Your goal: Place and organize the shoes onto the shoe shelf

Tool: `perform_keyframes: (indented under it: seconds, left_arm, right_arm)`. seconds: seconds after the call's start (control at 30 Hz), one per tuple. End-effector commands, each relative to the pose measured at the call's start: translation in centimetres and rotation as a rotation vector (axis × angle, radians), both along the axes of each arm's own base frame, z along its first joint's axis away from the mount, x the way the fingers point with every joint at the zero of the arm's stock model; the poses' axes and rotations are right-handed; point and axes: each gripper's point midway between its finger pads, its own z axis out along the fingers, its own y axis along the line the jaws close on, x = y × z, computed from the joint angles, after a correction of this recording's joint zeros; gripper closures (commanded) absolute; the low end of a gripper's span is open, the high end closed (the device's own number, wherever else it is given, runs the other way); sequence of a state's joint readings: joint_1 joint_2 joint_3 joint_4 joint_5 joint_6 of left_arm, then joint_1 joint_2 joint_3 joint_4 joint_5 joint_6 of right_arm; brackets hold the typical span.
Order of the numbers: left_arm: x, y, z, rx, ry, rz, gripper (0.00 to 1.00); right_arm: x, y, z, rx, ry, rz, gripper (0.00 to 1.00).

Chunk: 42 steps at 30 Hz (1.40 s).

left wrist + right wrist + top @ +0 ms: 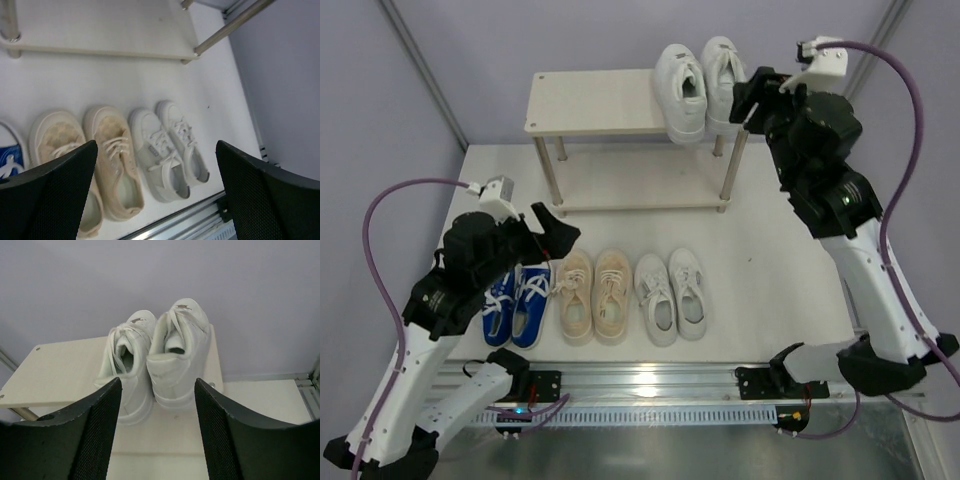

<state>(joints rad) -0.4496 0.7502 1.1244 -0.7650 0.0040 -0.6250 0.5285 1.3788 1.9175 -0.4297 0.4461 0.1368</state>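
The large white shoes (pixel 682 88) (pixel 723 68) stand side by side at the right end of the shoe shelf's top board (pixel 590 100), toes pointing away. My right gripper (pixel 752 100) hovers just behind their heels, open, and in the right wrist view its fingers (pixel 100 430) flank both shoes' heels without touching them. On the table lie the blue pair (pixel 515 305), the beige pair (pixel 592 295) and the smaller white pair (pixel 670 295). My left gripper (pixel 555 240) hangs wide open above the blue and beige shoes, holding nothing.
The shelf's lower board (pixel 100 50) and a silver leg (pixel 230 27) sit beyond the row of shoes. A metal rail (pixel 650 380) runs along the near table edge. The left part of the top board (pixel 60 375) is bare.
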Motion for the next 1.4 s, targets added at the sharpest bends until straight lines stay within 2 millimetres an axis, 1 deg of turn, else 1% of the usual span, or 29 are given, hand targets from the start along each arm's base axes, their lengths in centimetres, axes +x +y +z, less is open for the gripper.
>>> perform_keyframes:
  seconds: [0.0,0.03,0.07,0.1,0.13,0.17,0.2,0.23,0.27,0.3,0.33,0.37,0.4,0.43,0.47,0.5,0.57,0.67,0.7,0.73,0.77,0.8,0.9,0.97,1.0,1.07,1.1,1.23,1.37]
  left_arm:
    - [2.7,-4.3,6.1,-0.131,-0.142,-0.14,0.0]
    - [3.0,-5.0,7.2,-0.155,-0.16,-0.167,0.0]
    - [4.3,-6.3,7.6,-0.177,-0.166,-0.196,0.0]
    - [3.9,-7.9,8.3,-0.235,-0.155,-0.276,0.0]
    - [4.0,-8.8,9.3,-0.27,-0.168,-0.32,0.0]
    - [4.7,-10.3,10.3,-0.319,-0.192,-0.375,0.0]
    - [4.1,-11.5,11.2,-0.384,-0.181,-0.446,0.0]
    - [4.4,-12.2,12.9,-0.431,-0.24,-0.484,0.0]
    - [5.2,-12.8,12.8,-0.455,-0.23,-0.498,0.0]
    - [5.6,-13.4,13.1,-0.501,-0.206,-0.505,0.01]
    - [5.3,-13.9,14.6,-0.536,-0.246,-0.556,0.0]
    - [5.4,-14.5,15.0,-0.566,-0.238,-0.584,0.0]
    - [6.4,-15.5,14.2,-0.599,-0.185,-0.603,0.0]
    - [5.8,-16.1,15.4,-0.672,-0.173,-0.666,0.0]
    - [6.0,-16.5,15.4,-0.713,-0.143,-0.689,0.0]
    - [6.8,-17.2,14.6,-0.746,-0.099,-0.702,0.0]
    - [6.8,-17.5,15.6,-0.836,-0.088,-0.734,0.0]
    - [7.9,-17.8,15.4,-0.859,-0.084,-0.709,0.14]
    - [8.2,-17.8,15.7,-0.861,-0.094,-0.697,0.31]
    - [8.7,-18.0,15.3,-0.853,-0.075,-0.679,0.42]
    - [9.1,-18.2,15.1,-0.832,-0.083,-0.667,0.53]
    - [9.6,-18.2,15.1,-0.827,-0.083,-0.639,0.76]
    - [10.4,-19.8,15.3,-0.818,-0.048,-0.623,1.0]
    - [11.2,-21.0,14.5,-0.814,-0.019,-0.615,1.0]
    - [11.3,-21.7,15.0,-0.808,-0.037,-0.604,1.0]
    - [12.3,-22.8,13.5,-0.774,0.006,-0.562,1.0]
    - [12.2,-23.4,13.8,-0.758,-0.009,-0.56,1.0]
    - [14.1,-24.7,11.7,-0.72,0.04,-0.467,1.0]
    - [14.8,-25.9,10.0,-0.656,0.054,-0.409,1.0]
  right_arm:
    - [-3.5,-3.5,0.1,0.059,-0.076,-0.08,0.37]
    - [-4.1,-4.0,-0.6,0.062,-0.071,-0.085,0.37]
    - [-4.0,-4.1,-3.1,0.046,-0.027,-0.097,0.37]
    - [-5.3,-4.9,-3.2,0.058,-0.036,-0.097,0.37]
    - [-5.7,-5.1,-4.2,0.051,-0.014,-0.102,0.37]
    - [-5.6,-5.4,-6.7,0.048,0.035,-0.122,0.37]
    - [-6.7,-6.0,-7.0,0.066,0.032,-0.125,0.37]
    - [-7.0,-6.2,-8.3,0.064,0.057,-0.127,0.37]
    - [-7.1,-6.1,-10.8,0.054,0.101,-0.125,0.37]
    - [-8.2,-6.3,-11.3,0.097,0.098,-0.112,0.37]
    - [-8.6,-6.3,-12.3,0.105,0.11,-0.1,0.37]
    - [-8.7,-6.2,-14.9,0.089,0.154,-0.097,0.37]
    - [-9.0,-6.3,-15.9,0.113,0.17,-0.098,0.37]
    - [-9.8,-6.6,-16.5,0.125,0.17,-0.095,0.38]
    - [-9.9,-6.7,-18.5,0.11,0.206,-0.102,0.4]
    - [-10.2,-6.8,-19.4,0.12,0.22,-0.104,0.41]
    - [-10.8,-7.1,-21.2,0.119,0.243,-0.105,0.47]
    - [-11.3,-7.3,-22.8,0.124,0.261,-0.108,0.68]
    - [-11.3,-7.3,-23.2,0.122,0.267,-0.107,0.75]
    - [-11.4,-7.4,-23.4,0.13,0.269,-0.111,0.82]
    - [-11.4,-7.4,-23.8,0.125,0.277,-0.111,0.83]
    - [-11.4,-7.3,-23.9,0.129,0.279,-0.108,0.84]
    - [-11.4,-7.0,-24.5,0.131,0.294,-0.1,0.86]
    - [-11.4,-7.0,-24.8,0.13,0.303,-0.102,0.87]
    - [-11.4,-7.0,-24.9,0.13,0.303,-0.103,0.87]
    - [-11.5,-7.0,-25.1,0.129,0.307,-0.102,0.87]
    - [-11.5,-7.1,-25.1,0.131,0.304,-0.105,0.87]
    - [-11.6,-7.3,-25.4,0.129,0.302,-0.111,0.87]
    - [-11.4,-7.2,-26.0,0.124,0.312,-0.113,0.87]
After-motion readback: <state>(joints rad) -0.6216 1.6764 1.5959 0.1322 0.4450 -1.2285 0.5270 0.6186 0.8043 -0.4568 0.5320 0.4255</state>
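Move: The left white shoe on the shelf's top board lies about 27 cm ahead of the left hand, 25 cm to its right and 11 cm higher; its mate stands 8 cm farther right. From the left hand, the tan pair on the table is some 5 cm right, 1 cm back and 27 cm below. For the right hand, the shelf's left white shoe is about 12 cm ahead, 10 cm left and 11 cm below, its mate 12 cm ahead and 1 cm left. Rightward, forward and up, the left hand swings in roughly 26 cm to the heel of the left white shoe on the shelf, dipping a little at the end; on the way it rolls, turns clockwise until its fingers point mostly right and level, and shuts them empty. The right hand keeps retreating from the shelved pair, first back and right, then mainly down about 26 cm, nearly closing its empty fingers. ##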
